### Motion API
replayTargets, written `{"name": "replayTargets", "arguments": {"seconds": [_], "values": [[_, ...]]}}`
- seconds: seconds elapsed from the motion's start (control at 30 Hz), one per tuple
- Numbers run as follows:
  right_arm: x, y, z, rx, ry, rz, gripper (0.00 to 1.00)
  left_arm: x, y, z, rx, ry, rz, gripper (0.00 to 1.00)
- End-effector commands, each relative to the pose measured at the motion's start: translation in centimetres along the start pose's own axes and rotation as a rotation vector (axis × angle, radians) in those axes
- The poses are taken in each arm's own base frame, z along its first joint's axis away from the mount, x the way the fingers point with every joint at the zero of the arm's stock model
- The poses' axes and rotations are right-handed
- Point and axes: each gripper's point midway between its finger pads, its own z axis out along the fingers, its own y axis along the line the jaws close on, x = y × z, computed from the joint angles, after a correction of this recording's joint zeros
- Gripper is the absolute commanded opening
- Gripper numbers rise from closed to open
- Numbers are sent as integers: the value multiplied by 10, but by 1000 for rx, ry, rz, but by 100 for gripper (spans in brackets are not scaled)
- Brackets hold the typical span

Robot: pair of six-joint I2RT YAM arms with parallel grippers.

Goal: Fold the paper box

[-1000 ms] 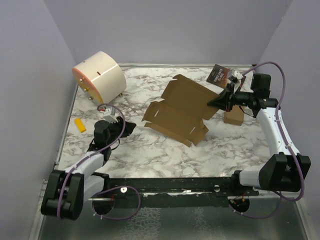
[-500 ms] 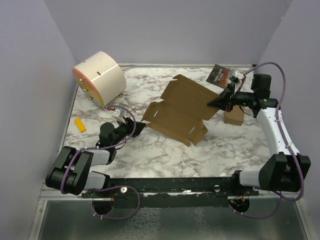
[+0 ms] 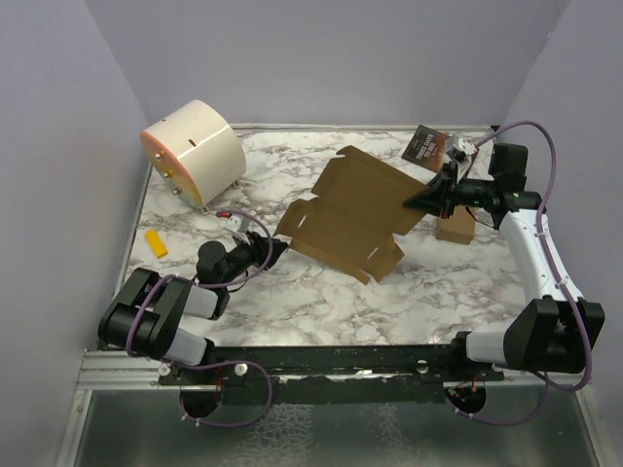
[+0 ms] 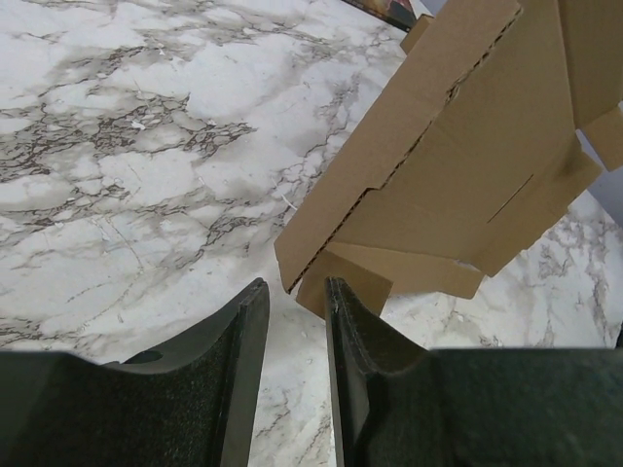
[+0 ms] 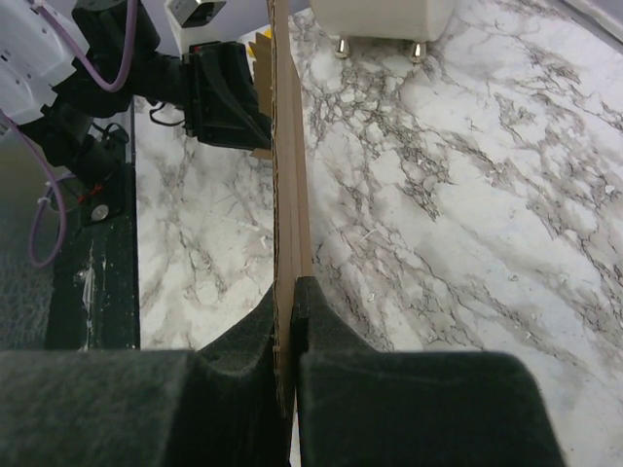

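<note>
The paper box (image 3: 355,209) is a brown die-cut cardboard sheet, partly raised, its right edge lifted off the marble table. My right gripper (image 3: 428,197) is shut on that right edge; in the right wrist view the cardboard (image 5: 289,146) runs edge-on between the closed jaws (image 5: 292,292). My left gripper (image 3: 275,251) hovers low over the table at the sheet's near-left corner. In the left wrist view it (image 4: 295,321) stands open by a narrow gap with a corner of the cardboard showing between the fingertips. The corner flap of the box (image 4: 458,146) sits just past the right fingertip (image 4: 336,292).
A white cylindrical drum (image 3: 195,148) stands at the back left. A small yellow piece (image 3: 156,242) lies near the left wall. A smaller cardboard box (image 3: 455,226) sits under my right arm, and a dark booklet (image 3: 425,146) lies at the back right.
My left arm has moved a little to the right, bringing its gripper up to the sheet's near-left corner, with the jaws a little wider. The right gripper and the box have stayed put.
</note>
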Motion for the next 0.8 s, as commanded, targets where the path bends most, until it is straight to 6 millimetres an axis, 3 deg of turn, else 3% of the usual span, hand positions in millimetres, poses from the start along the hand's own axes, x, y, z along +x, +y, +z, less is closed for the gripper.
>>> {"name": "replayTargets", "arguments": {"seconds": [0.0,0.2,0.43,0.63,0.77], "values": [[-4,6,0,-49,-29,2,1,-2,-5,-2,49,-29,110,33],[-18,12,-1,-80,-45,10,1,-15,-29,-2,184,-96,113,34],[-78,29,-10,-86,-51,-87,1,-62,-78,-26,342,-279,142,43],[-149,51,-24,-44,-54,-247,1,-110,-107,-56,358,-475,231,72],[-184,68,-30,-36,-72,-326,1,-138,-111,-70,283,-538,270,93]]}}
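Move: My right hand already pinches the paper box's right edge; the sheet's middle hangs about 14 cm to its left, 2 cm farther out and 9 cm lower. The small carton lies about 10 cm ahead, 11 cm right and 24 cm below that hand. From my left hand, the sheet's middle is about 3 cm ahead, 13 cm right and 7 cm up; its left flap is just 3 cm ahead, 2 cm right and 2 cm up. Keeping my pinch on the sheet's edge, I lift the right hand almost straight up about 17 cm, slowly at first and then fast, rolling it some 20 degrees so its far side comes up. My left hand backs away from the left flap, rising about 13 cm and drawing back 5 or 6, tips its fingers upward and spreads them wide, with nothing between them. ##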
